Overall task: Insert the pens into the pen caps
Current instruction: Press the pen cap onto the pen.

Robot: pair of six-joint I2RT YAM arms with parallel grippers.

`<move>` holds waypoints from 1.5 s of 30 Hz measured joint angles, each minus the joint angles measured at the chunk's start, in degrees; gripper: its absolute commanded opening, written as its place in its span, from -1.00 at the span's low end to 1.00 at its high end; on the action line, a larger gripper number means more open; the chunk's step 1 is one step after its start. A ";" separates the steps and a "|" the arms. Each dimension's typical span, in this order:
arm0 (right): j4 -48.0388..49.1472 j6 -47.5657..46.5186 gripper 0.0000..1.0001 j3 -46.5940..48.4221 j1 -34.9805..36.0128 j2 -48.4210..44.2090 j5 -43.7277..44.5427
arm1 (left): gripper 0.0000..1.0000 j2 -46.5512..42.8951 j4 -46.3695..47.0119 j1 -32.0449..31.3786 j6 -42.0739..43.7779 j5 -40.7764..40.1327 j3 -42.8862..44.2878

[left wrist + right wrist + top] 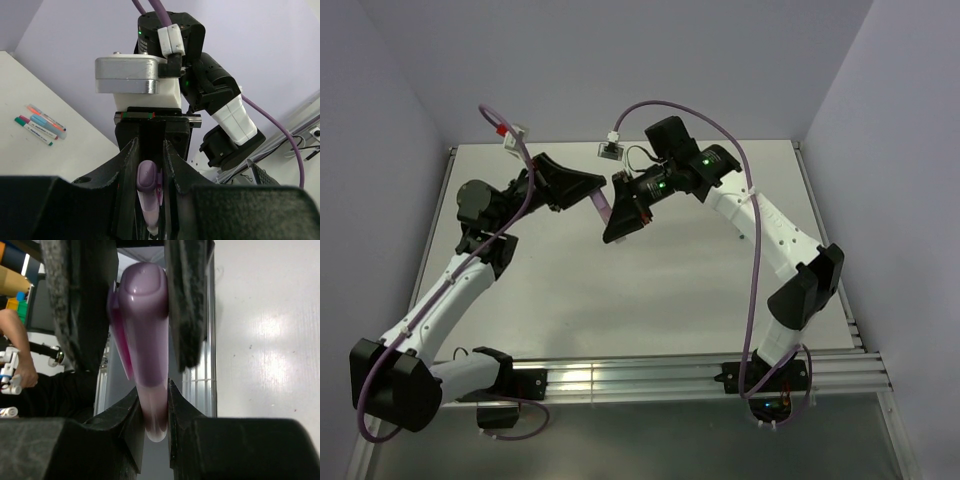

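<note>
Both grippers meet above the middle of the table on one lilac pen (601, 207). My left gripper (598, 192) is shut on its darker lilac pen cap (146, 174), which has a clip on one side. In the left wrist view the paler barrel (149, 210) runs down between my fingers (129, 165). My right gripper (152, 390) is shut on the pale end of the barrel (154, 410). The cap (142, 300) sits between the left gripper's black fingers (186, 300). Several other capped pens (40, 125) lie side by side on the table.
The white table (650, 290) is bounded by lilac walls at the back and sides. An aluminium rail (670, 375) carries both arm bases at the near edge. A person's arm (20, 367) shows beyond the table in the right wrist view.
</note>
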 measured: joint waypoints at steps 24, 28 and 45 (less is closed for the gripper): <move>-2.95 -4.63 -1.00 -3.37 -1.01 -0.02 -0.35 | -0.99 -0.61 -9.94 -2.58 11.10 -0.63 0.94; -2.10 -4.52 -0.92 -4.42 -1.01 -0.68 -0.42 | -0.99 -0.61 -9.92 -2.36 10.88 0.28 0.96; 5.38 -2.23 -0.05 -4.79 -4.11 -1.09 -1.75 | -0.99 0.87 -13.84 -0.42 9.73 10.64 1.51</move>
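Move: My left fingers already grip the pen cap, and the pen body it sits on, held in my right hand, lies about 5 cm back, 2 cm to the right and 5 cm below. From my right hand, which already pinches that body, the pen cap is some 5 cm ahead, 2 cm to the left and 5 cm higher. Both hands meet nearly head-on, high above the table. Keeping hold of the cap with my left and the body with my right, I sink both hands together about 2.5 cm, easing slightly to the right. Then my right fingers open and let go of the body, and that hand slips forward some 2.5 cm and a little up. My left, still gripping the cap, draws back and down roughly 2 cm more, its fingers tipping down about 10 degrees and swinging clockwise a little. ##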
